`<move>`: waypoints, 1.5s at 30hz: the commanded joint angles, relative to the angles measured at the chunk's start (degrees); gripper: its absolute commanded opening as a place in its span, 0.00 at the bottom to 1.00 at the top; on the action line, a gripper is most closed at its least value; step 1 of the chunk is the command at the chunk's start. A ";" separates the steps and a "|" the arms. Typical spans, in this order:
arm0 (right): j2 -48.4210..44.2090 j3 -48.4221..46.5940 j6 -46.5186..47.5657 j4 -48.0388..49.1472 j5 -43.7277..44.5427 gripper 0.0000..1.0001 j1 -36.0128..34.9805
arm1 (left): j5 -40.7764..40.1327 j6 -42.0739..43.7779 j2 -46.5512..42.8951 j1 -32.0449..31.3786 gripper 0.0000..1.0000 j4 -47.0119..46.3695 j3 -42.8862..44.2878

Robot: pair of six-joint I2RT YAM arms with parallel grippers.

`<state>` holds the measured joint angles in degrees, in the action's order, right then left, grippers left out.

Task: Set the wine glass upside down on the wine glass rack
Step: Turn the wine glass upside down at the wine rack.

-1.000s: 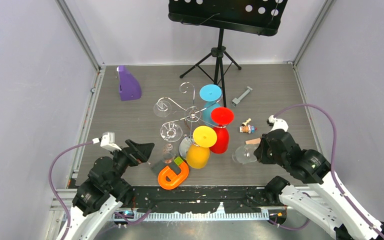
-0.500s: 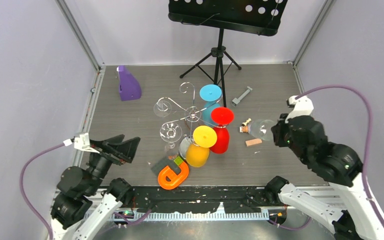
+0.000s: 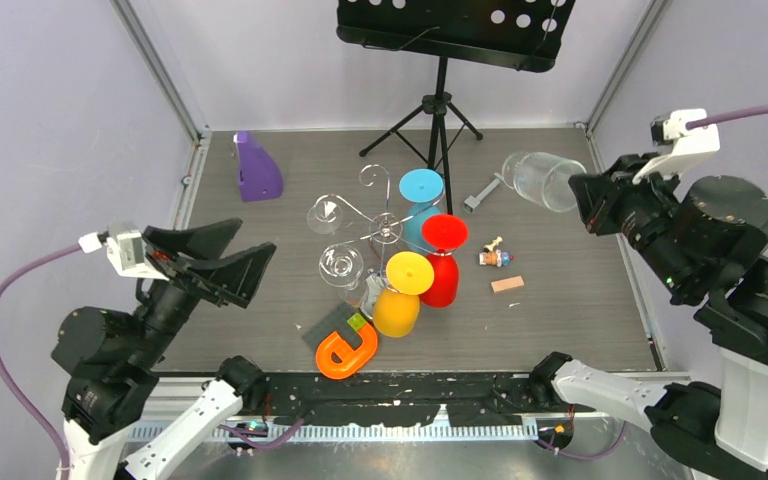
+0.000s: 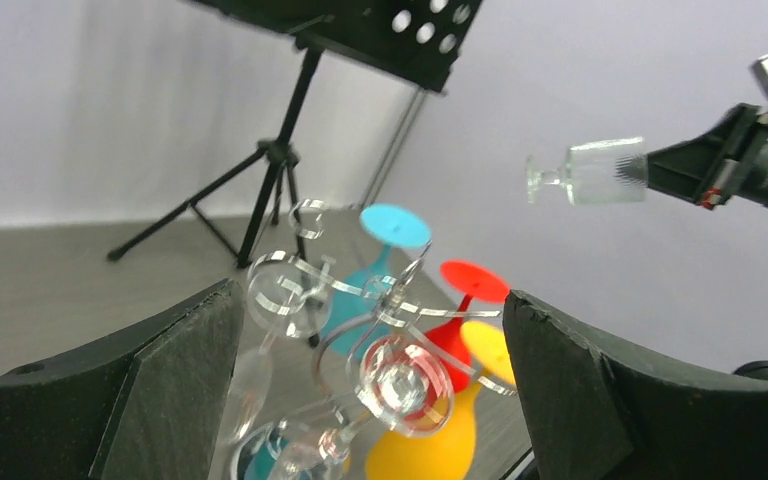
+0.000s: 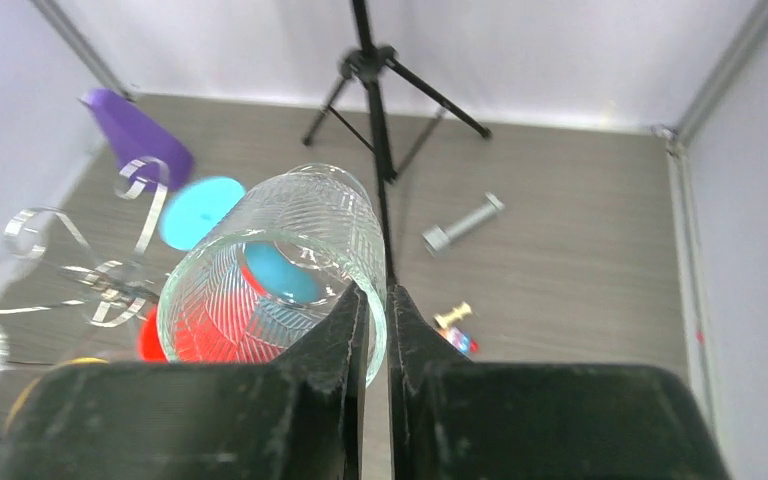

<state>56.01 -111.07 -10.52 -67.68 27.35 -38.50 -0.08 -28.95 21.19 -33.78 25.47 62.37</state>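
Note:
The clear ribbed wine glass (image 3: 540,180) hangs on its side high over the table's back right, foot pointing left. My right gripper (image 3: 582,195) is shut on its rim; in the right wrist view one finger sits inside the bowl (image 5: 270,265) and the other outside, gripper (image 5: 377,300). The left wrist view shows this glass (image 4: 590,172) in the air. The chrome wine glass rack (image 3: 385,228) stands mid-table, with two clear glasses and blue, red and yellow ones hanging upside down from it. My left gripper (image 3: 256,240) is open and empty, raised at the left and facing the rack (image 4: 400,300).
A black tripod music stand (image 3: 440,110) rises behind the rack. A purple object (image 3: 256,168) lies back left, a grey bolt (image 3: 484,192) and a small figurine (image 3: 494,257) right of the rack, with a wooden block (image 3: 507,284). An orange U-shaped piece (image 3: 345,350) lies near the front edge.
My right gripper has lifted the wine glass off the table, up and toward the back right. My left arm has risen and pulled back to the left, still open.

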 commanded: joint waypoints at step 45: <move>8.50 -3.68 -7.95 28.65 -36.53 0.05 -2.81 | -11.44 8.80 37.33 -25.71 0.68 -20.26 22.20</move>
<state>66.24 -114.39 -18.20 -46.70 -7.22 -41.04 -9.30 -21.37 57.34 -58.59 9.47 81.87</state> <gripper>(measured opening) 0.125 0.704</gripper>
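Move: Out to the left hand's right, about 39 cm off, 8 cm ahead and 3 cm higher, is the clear wine glass, held sideways by the right hand; its middle is some 6 cm left and 2 cm ahead of that hand, level with it. The rack's hub lies about 27 cm left, 1 cm ahead and 18 cm below the right hand; the hanging red glass stands 16 cm left, level fore-and-aft and 26 cm below. Swinging the clear glass left about 15 cm and up some 7 towards the rack and left hand, the right hand turns roughly 35 degrees counter-clockwise and keeps its pinch on the rim. The open left hand first rises, then travels right about 16 cm and somewhat forward towards the glass's foot, turning clockwise and starting to close its fingers, which are still well apart. ##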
